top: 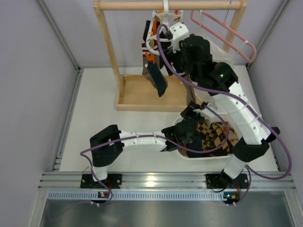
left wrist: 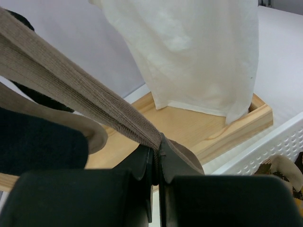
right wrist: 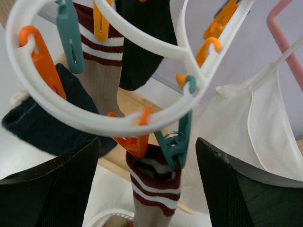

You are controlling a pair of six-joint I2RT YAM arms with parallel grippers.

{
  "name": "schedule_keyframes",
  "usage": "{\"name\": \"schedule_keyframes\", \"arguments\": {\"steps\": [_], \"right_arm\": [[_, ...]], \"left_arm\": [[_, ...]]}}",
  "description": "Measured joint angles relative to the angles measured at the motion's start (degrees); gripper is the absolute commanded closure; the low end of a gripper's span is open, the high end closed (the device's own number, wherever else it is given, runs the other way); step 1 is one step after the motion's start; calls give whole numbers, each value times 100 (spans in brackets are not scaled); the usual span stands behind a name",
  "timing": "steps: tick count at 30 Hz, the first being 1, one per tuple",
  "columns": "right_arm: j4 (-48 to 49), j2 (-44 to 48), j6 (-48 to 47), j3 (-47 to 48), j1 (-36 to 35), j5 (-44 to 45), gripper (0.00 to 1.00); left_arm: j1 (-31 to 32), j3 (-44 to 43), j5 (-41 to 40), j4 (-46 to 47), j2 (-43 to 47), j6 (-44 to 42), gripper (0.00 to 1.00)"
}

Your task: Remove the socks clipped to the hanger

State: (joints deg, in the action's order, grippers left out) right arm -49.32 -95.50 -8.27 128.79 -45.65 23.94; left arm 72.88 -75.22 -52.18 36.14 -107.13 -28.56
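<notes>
The white ring hanger [right wrist: 94, 124] hangs from the wooden rack [top: 106, 47], with orange and teal clips dangling from it. An orange clip [right wrist: 135, 143] and a teal clip [right wrist: 177, 144] pinch the maroon-and-white striped cuff of a tan sock [right wrist: 154, 194]. My right gripper [right wrist: 147, 151] is open, one finger on each side of those clips and that cuff, touching neither. Beside them hang a navy sock [right wrist: 42, 118], a black sock [right wrist: 144, 42] and another striped sock [right wrist: 102, 56]. Lower down, my left gripper [left wrist: 158, 156] is shut on the tan sock [left wrist: 85, 90], which runs taut up toward the hanger.
A white garment hangs on a pink hanger [right wrist: 284, 28] at the right of the rack. The rack's wooden tray base [top: 142, 94] lies below. A white basket [top: 182, 153] with argyle socks [top: 210, 135] stands in front, by the left gripper.
</notes>
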Motion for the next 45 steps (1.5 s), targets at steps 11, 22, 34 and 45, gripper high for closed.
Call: {"name": "schedule_keyframes", "arguments": {"steps": [11, 22, 34, 45], "right_arm": [[11, -232, -267, -7, 39, 35, 22], [0, 219, -267, -142, 280, -592, 27], [42, 61, -404, -118, 308, -686, 42], [289, -295, -636, -118, 308, -258, 49]], "left_arm": [[0, -118, 70, -17, -26, -42, 100], [0, -118, 72, -17, -26, -4, 100], [0, -116, 87, -17, -26, 9, 100], [0, -59, 160, -17, -26, 39, 100]]}}
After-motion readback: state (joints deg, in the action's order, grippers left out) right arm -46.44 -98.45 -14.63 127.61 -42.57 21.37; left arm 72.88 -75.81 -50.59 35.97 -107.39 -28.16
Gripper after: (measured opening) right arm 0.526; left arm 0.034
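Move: The teal clip on the held brown sock's striped cuff is the right hand's target, about 4 cm ahead, 1 cm right and 2 cm below. An orange clip is level with the teal one, some 3 cm to its left; the hanger's near rim passes about 3 cm ahead of the right hand, level in height and straight ahead sideways. From the left hand, the teal clip is roughly 6 cm ahead, 10 cm left and 18 cm up. The right fingers narrow around the teal clip, from wide open to about half, the right-hand finger coming up beside the clip. The right hand first dips forward and down about 2 cm, eases back up and slightly right, then pushes forward and down again by some 4 cm, under the hanger's rim. The left hand stays put, still pinching the brown sock's lower end and holding it taut. ##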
